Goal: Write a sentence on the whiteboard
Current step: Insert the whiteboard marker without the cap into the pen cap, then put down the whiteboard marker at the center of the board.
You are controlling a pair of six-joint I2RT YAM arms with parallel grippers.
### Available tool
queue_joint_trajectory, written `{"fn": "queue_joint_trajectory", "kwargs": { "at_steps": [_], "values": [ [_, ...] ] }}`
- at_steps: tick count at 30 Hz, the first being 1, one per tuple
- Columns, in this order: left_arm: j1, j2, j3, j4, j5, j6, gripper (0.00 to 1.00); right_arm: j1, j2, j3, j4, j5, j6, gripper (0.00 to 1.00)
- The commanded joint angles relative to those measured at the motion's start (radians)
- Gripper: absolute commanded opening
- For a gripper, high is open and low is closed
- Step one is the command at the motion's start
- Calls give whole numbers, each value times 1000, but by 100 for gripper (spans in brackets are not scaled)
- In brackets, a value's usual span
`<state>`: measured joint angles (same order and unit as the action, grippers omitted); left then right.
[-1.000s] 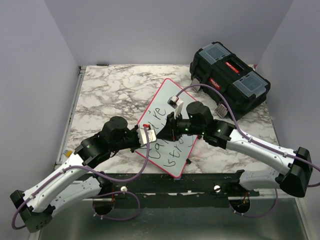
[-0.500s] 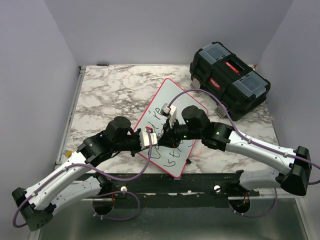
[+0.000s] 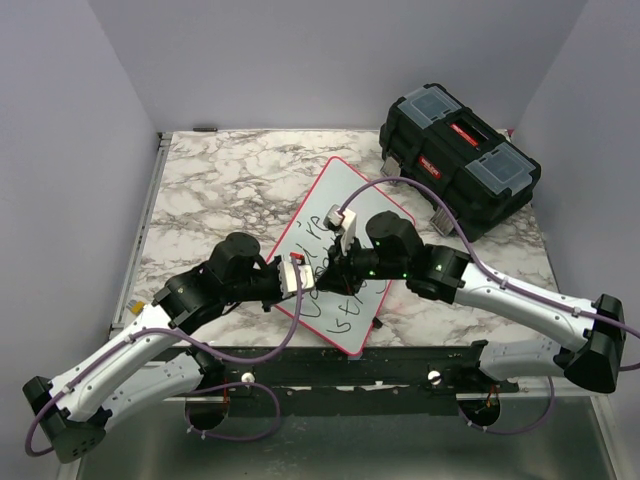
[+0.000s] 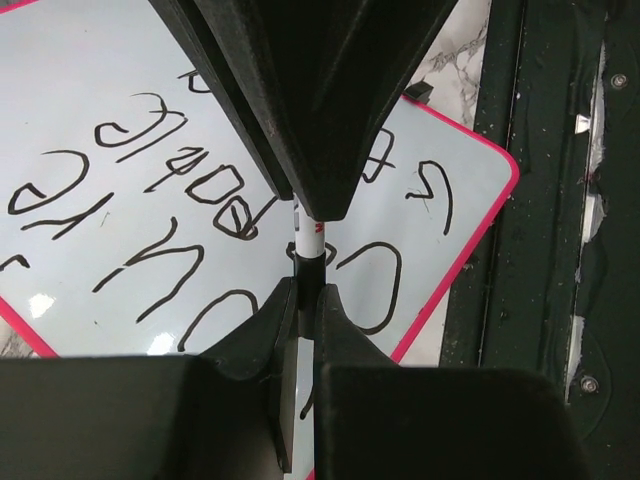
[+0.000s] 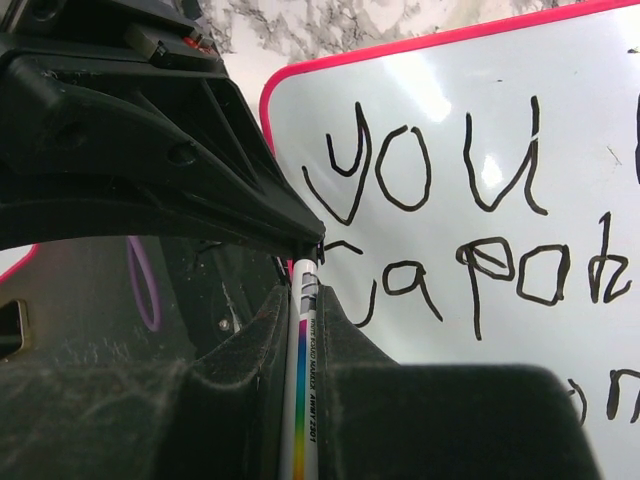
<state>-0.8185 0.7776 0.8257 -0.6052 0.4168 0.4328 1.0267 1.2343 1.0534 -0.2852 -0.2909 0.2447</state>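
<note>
The whiteboard (image 3: 345, 195) lies tilted on the marble table, red-pink rim around it. The sentence (image 5: 440, 170) is in black marker; in the top view its lower lines (image 3: 345, 305) show below the grippers. Both grippers meet tip to tip just above the board. My right gripper (image 5: 305, 295) is shut on a white marker (image 5: 304, 370) with a rainbow stripe. My left gripper (image 4: 307, 292) is shut on the black cap (image 4: 306, 268) at that marker's end. In the top view the left gripper (image 3: 305, 275) and right gripper (image 3: 335, 268) hide the marker and part of the writing.
A black toolbox (image 3: 460, 160) stands at the back right, near the board's far corner. The dark table-edge rail (image 4: 540, 250) runs just past the board's near corner. Purple cables loop over both arms.
The two grippers have stayed together over the board: both moved slightly to the front, their tips still meeting on the marker.
</note>
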Motion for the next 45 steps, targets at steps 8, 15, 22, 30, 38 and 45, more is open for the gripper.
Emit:
{"fn": "queue_joint_trajectory", "kwargs": {
  "at_steps": [8, 15, 22, 30, 38, 45],
  "values": [
    [-30, -44, 15, 271, 109, -13, 23, 22, 4, 5, 49, 102, 39, 1],
    [-30, -47, 13, 268, 63, -5, 55, 22, -41, -8, 27, 191, 52, 1],
    [-30, -88, -14, 300, 10, -2, 71, 22, -88, -8, -22, 423, 85, 1],
    [-30, -121, -47, 383, -148, -41, 98, 21, -187, -60, -116, 879, 208, 1],
    [-30, -146, -89, 516, -389, -143, 98, 19, -312, -200, -245, 1232, 423, 1],
    [-30, -127, -98, 553, -524, -180, 99, 17, -331, -336, -320, 1372, 645, 1]
  ]
}}
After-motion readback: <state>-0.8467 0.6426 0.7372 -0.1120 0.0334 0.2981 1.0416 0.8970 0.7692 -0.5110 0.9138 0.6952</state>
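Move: The black cap sits between the left gripper's closed fingers, already on the marker that the right gripper holds. It lies some 4 cm to the right gripper's left, 1 cm ahead and 2 cm lower. From the right gripper, the far black clip on the whiteboard's right edge is about 15 cm ahead, 19 cm right and 22 cm down; the near clip is 2 cm ahead and 13 cm right, the board's middle 17 cm ahead and 4 cm right, both equally low. Open the left gripper wide to let go of the cap and lift it about 10 cm, tipping its fingers up, then ease it forward while turning a little counter-clockwise. Keep the right grip on the marker; draw it forward, then swing it some 20 cm right towards the far clip, sinking at the end, while turning about 70 degrees clockwise until the marker points forward. ##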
